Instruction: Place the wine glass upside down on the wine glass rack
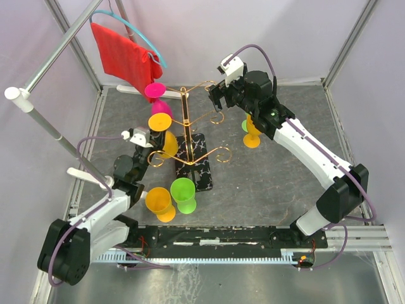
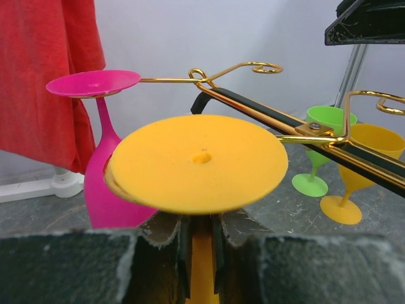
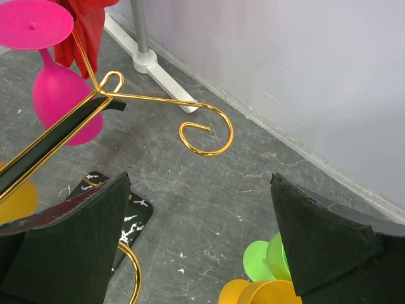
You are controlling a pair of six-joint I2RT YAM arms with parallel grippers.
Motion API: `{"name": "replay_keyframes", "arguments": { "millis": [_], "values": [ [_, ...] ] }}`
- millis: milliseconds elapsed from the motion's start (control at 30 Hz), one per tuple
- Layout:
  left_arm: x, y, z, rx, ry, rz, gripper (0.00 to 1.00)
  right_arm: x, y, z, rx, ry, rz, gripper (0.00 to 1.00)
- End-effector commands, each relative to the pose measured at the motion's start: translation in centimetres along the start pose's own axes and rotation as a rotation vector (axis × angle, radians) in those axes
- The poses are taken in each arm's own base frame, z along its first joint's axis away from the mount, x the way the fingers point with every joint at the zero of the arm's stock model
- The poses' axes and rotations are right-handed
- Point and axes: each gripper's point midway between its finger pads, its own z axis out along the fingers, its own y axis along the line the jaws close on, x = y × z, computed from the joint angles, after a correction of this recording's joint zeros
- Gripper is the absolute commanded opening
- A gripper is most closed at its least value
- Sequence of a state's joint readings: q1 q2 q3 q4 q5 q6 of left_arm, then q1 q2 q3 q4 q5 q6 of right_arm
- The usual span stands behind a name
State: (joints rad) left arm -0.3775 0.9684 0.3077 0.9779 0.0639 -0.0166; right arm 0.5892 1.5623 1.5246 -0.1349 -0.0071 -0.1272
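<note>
An orange wine glass hangs foot-up, bowl down, with my left gripper shut on its stem just under the foot. In the top view it sits at the left side of the wine glass rack, close to a gold arm; whether the foot rests on the wire I cannot tell. A pink glass hangs upside down on the far-left arm. My right gripper is open, holding nothing, above the rack's right scroll.
The rack's black marbled base lies mid-table. An orange glass and a green glass stand at the front. Another orange and green pair stand under the right arm. A red cloth hangs from a rail back left.
</note>
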Motion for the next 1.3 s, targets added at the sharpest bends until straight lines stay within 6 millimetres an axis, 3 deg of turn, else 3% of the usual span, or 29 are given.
{"name": "replay_keyframes", "arguments": {
  "millis": [0, 67, 200, 367, 967, 1067, 1267],
  "values": [
    [-0.5, -1.4, 1.4, 0.073, 0.019, -0.007, 0.03, -2.8, -0.5, -1.2, 0.03, -0.08, 0.013, 1.0],
    [-0.4, -1.0, 1.3, 0.049, 0.038, -0.008, 0.11, -2.8, -0.7, -1.3, 0.037, -0.079, 0.011, 1.0],
    [-0.4, -0.4, 0.2, 0.012, 0.046, -0.008, 0.39, -2.5, -0.8, -1.3, 0.042, -0.072, 0.002, 1.0],
    [-0.3, 0.0, -1.2, -0.02, 0.074, -0.03, 0.55, -2.2, -0.7, -1.1, 0.042, -0.063, -0.003, 1.0],
    [-0.6, 3.4, -8.2, -0.254, 0.252, -0.042, 0.61, -0.4, -0.6, -0.7, 0.049, -0.028, -0.004, 1.0],
    [-1.7, 3.8, -8.9, -0.284, 0.258, -0.045, 0.61, -0.4, -0.7, -0.9, 0.052, -0.025, -0.002, 1.0],
    [-6.1, 5.1, -9.6, -0.363, 0.294, -0.027, 0.61, -0.7, -2.0, -2.0, 0.131, 0.045, 0.07, 1.0]
  ]
}}
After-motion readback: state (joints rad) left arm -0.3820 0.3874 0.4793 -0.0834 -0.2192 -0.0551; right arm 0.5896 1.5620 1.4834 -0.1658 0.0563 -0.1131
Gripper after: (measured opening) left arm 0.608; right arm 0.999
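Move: The left hand still pinches the stem of the upside-down orange glass just under its foot, the glass's middle about 6 cm below the hand point; the rack's middle-left hook is at the stem, roughly 1 cm ahead, 1 cm right and 2 cm up. The hanging magenta glass is some 12 cm ahead and 2 cm left, 5 cm lower; the standing orange cup some 20 cm back, level sideways, 18 cm lower. From the right hand the orange glass is about 10 cm back, 14 cm left and 13 cm lower. After a tiny nudge forward, the left fingers open well past the stem's width and let go of the orange glass at the rack's middle-left hook, then the hand draws away to the left and back, about 10 cm in all, sinking a couple of centimetres late on while it tips nose-down nearly 20 degrees and turns some 15 degrees counter-clockwise. The right hand, open and touching nothing, stays near the rack's far end and sinks about 2.5 cm. ##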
